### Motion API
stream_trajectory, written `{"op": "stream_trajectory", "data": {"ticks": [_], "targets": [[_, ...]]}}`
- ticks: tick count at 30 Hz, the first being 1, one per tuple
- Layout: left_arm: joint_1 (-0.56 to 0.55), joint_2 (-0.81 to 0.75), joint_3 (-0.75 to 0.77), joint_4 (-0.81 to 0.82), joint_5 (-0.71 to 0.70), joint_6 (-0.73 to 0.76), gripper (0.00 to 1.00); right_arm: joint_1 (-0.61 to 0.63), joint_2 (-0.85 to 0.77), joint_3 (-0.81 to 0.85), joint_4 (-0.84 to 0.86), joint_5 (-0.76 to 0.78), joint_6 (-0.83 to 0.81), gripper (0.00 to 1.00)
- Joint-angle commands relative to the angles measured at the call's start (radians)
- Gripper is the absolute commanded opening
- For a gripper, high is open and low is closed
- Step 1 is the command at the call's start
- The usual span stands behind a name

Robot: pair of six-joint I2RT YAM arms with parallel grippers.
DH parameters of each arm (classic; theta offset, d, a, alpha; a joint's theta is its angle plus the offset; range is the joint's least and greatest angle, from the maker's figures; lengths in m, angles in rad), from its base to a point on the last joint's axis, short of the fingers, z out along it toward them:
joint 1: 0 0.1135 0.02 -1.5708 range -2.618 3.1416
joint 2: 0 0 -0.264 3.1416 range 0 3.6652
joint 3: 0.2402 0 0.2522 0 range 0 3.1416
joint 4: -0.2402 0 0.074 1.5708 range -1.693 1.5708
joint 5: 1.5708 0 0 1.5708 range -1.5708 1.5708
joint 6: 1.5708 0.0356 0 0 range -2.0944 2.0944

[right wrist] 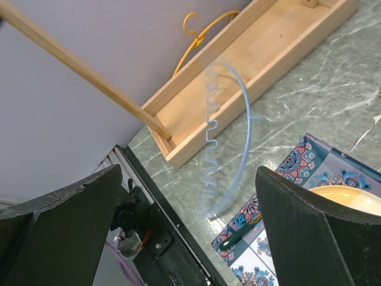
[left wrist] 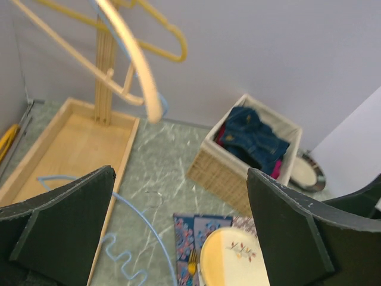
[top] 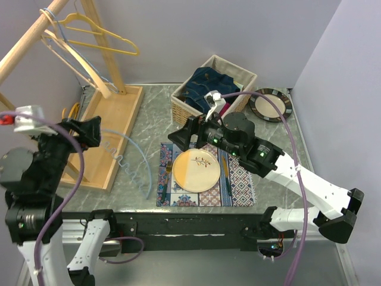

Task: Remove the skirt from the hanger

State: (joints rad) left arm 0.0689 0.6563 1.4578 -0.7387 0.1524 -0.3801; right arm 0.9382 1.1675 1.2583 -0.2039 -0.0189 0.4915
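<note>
A light blue wire hanger (top: pixel 136 156) is falling, bare, above the marble table and the wooden rack base (top: pixel 113 128). It also shows in the left wrist view as the blue hanger (left wrist: pixel 140 223) and in the right wrist view as the same hanger (right wrist: pixel 243 113). A dark denim garment (top: pixel 209 83), apparently the skirt (left wrist: pixel 253 136), lies bunched in the wicker basket (top: pixel 178 102). My left gripper (top: pixel 94 130) hovers open over the rack base, nothing between its fingers (left wrist: pixel 180 174). My right gripper (top: pixel 178 138) hangs open and empty above the placemat's left part (right wrist: pixel 189 173).
A wooden rack at the left carries a yellow hanger (top: pixel 101 33) and a wooden hanger (top: pixel 77 59). A cream and yellow plate (top: pixel 193 170) sits on a patterned placemat (top: pixel 239 185) with cutlery. A striped plate (top: pixel 271 104) lies at the back right. Another yellow hanger (right wrist: pixel 196 36) lies to the left of the rack base.
</note>
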Motion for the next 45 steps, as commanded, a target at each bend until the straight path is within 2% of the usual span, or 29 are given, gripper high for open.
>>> {"op": "stream_trajectory", "data": {"ticks": [1, 6, 8, 11, 12, 16, 18, 20, 21, 23, 31, 41, 43, 45], "targets": [[0.002, 0.003, 0.049, 0.042, 0.033, -0.031, 0.99, 0.002, -0.054, 0.01, 0.034, 0.004, -0.005, 1.0], [0.002, -0.007, 0.032, -0.005, 0.039, -0.019, 0.99, 0.005, -0.036, -0.042, 0.095, 0.008, -0.002, 1.0], [0.003, -0.023, 0.013, -0.01, 0.099, -0.036, 0.99, 0.004, 0.009, -0.049, 0.113, 0.017, 0.045, 1.0], [0.002, -0.053, -0.008, -0.017, 0.16, -0.059, 0.97, 0.005, 0.09, -0.056, 0.156, 0.011, 0.105, 0.92], [0.002, -0.064, -0.01, -0.04, 0.165, -0.059, 0.97, 0.005, 0.118, -0.054, 0.164, 0.01, 0.119, 0.86], [0.003, -0.102, -0.031, -0.079, 0.124, -0.063, 0.97, 0.013, 0.304, -0.024, 0.192, -0.012, 0.173, 0.71], [0.002, -0.13, -0.05, -0.07, 0.116, -0.066, 0.97, 0.017, 0.377, -0.005, 0.208, -0.055, 0.135, 0.63], [0.002, -0.141, -0.05, -0.065, 0.119, -0.068, 0.97, 0.014, 0.478, 0.027, 0.253, -0.108, 0.003, 0.58], [0.003, -0.145, -0.051, -0.064, 0.121, -0.075, 0.97, 0.013, 0.51, 0.038, 0.25, -0.111, -0.039, 0.52], [0.002, -0.153, -0.06, -0.041, 0.125, -0.085, 0.97, -0.008, 0.601, 0.072, 0.248, -0.116, -0.097, 0.47], [0.002, -0.195, -0.143, 0.055, 0.145, -0.098, 0.97, -0.058, 0.845, 0.199, 0.242, -0.122, -0.211, 0.47], [0.002, -0.179, -0.132, 0.076, 0.138, -0.102, 0.97, -0.073, 0.978, 0.265, 0.234, -0.182, -0.271, 0.47], [0.002, -0.172, -0.126, 0.071, 0.147, -0.098, 0.97, -0.073, 0.988, 0.247, 0.261, -0.196, -0.263, 0.45], [0.003, -0.164, -0.123, 0.071, 0.151, -0.092, 0.97, -0.07, 0.995, 0.251, 0.268, -0.202, -0.263, 0.39]]}}
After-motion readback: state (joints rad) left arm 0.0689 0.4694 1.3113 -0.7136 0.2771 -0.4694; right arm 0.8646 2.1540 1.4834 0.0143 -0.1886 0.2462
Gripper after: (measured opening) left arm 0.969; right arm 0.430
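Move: The blue hanger is loose and blurred, low over the table. Its middle is roughly 8 cm ahead of the right hand, 24 cm to its left and 28 cm below. The plate is some 4 cm ahead, 3 cm right and 35 cm down, the fork about 3 cm ahead and 8 cm left, and the rack's wooden base about 20 cm ahead and 33 cm left, both table-low. From the left hand the hanger is about 12 cm ahead, 8 cm right and 38 cm down. The right hand, all but waiting at first, plunges about 32 cm from above the plate, working some 12 cm left and as far forward towards the blue hanger, its fingers tipping about 30 degrees further down and narrowing from wide open to a bit under half, until the fingertips straddle the hanger's curved bar by the mat's left edge, not shut on it. Meanwhile the empty left hand bobs up a little, then eases back and slightly left, ending a bit lower, its fingers still wide open. ##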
